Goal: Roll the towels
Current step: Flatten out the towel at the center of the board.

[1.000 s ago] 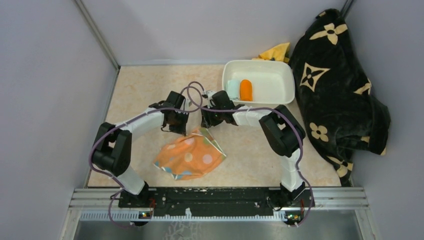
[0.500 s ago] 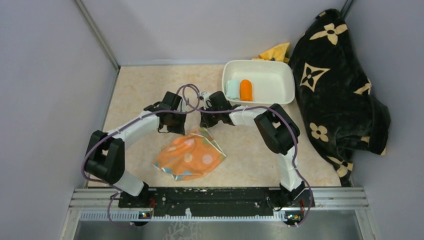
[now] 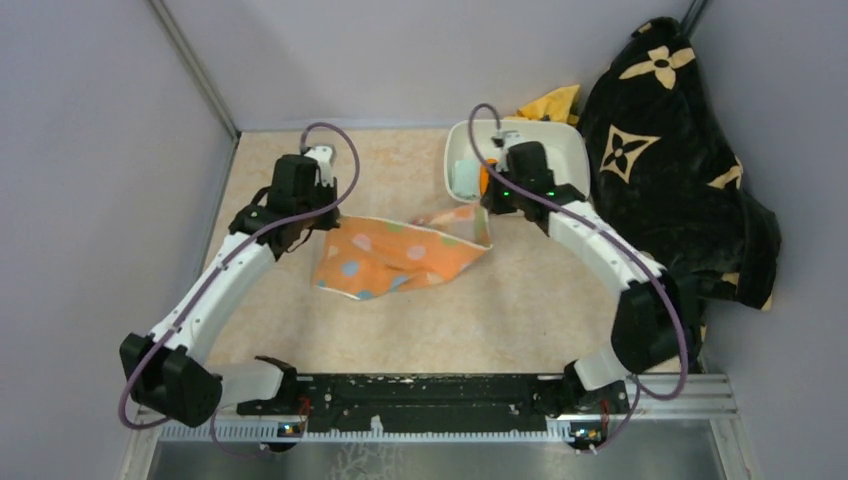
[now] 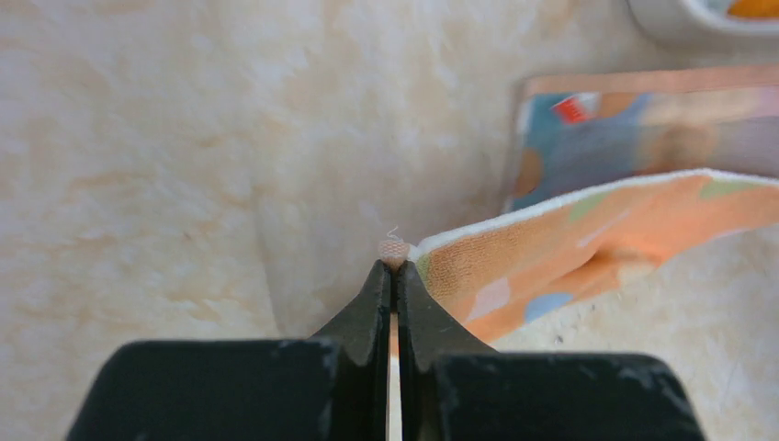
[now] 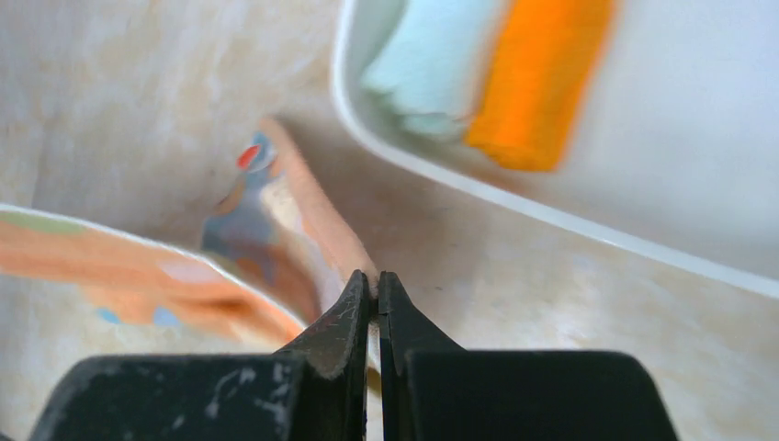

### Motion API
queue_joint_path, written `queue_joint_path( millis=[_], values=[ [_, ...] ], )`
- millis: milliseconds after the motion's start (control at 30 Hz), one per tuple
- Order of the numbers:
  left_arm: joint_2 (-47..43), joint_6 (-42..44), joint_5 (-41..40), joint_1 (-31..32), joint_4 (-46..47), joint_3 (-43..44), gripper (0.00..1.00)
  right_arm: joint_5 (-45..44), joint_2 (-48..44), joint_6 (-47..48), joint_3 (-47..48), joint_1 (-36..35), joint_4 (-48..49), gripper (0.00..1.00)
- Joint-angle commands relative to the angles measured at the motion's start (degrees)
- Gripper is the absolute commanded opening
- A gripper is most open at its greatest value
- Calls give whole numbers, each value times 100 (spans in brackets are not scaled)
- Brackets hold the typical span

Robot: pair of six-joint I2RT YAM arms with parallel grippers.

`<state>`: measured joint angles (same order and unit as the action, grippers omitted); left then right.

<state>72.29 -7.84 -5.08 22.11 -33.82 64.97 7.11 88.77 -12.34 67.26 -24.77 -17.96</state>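
Note:
The orange towel with pastel polka dots (image 3: 400,250) hangs stretched in a band between my two grippers, its lower edge resting on the table. My left gripper (image 3: 318,220) is shut on its left corner; the left wrist view shows the tips (image 4: 393,268) pinching that corner of the cloth (image 4: 588,230). At the other end my right gripper (image 3: 487,213) is shut on the right corner, its tips (image 5: 374,280) clamped on the cloth's edge (image 5: 303,230). A rolled mint green towel (image 5: 427,60) and a rolled orange towel (image 5: 542,73) lie side by side in the white tub (image 5: 551,216).
The white tub (image 3: 560,160) stands at the back right, just behind my right wrist. A big black blanket with tan flowers (image 3: 680,180) is heaped along the right wall. A yellow cloth (image 3: 555,103) pokes out behind the tub. Walls close the left and back sides.
The right gripper has shut on the towel's corner. Both arms have moved apart and toward the back, pulling the crumpled towel out into a long stretched band.

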Motion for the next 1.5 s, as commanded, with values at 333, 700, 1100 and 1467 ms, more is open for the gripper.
queue_joint_path(
  millis=[333, 700, 1100, 1467],
  values=[
    [-1158, 695, -1484, -322, 1879, 192, 0, -1730, -2428, -498, 689, 1091, -2271, 0],
    [-3527, -2327, -1184, -322, 461, -2694, 2, -1659, -4746, -1943, -2008, 1112, -2780, 0],
    [-5908, -4408, -1319, -323, -1523, -2737, 54, -1703, -5994, -3103, -2061, 1098, -4391, 46],
    [-2148, -2737, 488, -321, 238, -2575, 64, -847, -4167, -2191, -2524, 1105, -2181, 48]
  ],
)
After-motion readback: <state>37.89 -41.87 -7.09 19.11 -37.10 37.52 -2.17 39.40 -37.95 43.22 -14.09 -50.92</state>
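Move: Above the board, both hands already pinch the towel by two corners. The near middle of the board, where it is to lie, is about 18 cm back, 8 cm left and 14 cm below the right hand, and about 14 cm back, 25 cm right and 18 cm below the left. From the right hand, roughly 10 cm down, the white tray is 17 cm ahead and 3 cm right, and the orange roll in it is 14 cm ahead and 3 cm left. Flinging the towel out, both hands first sweep up some 12 cm, the right swinging about 15 cm to its right to stretch the cloth. Then both whip back towards the base and down, opening to let go of the corners in mid-air, fingers turning outward. Both finish open above the board, easing a few centimetres forward, the left also sinking. ##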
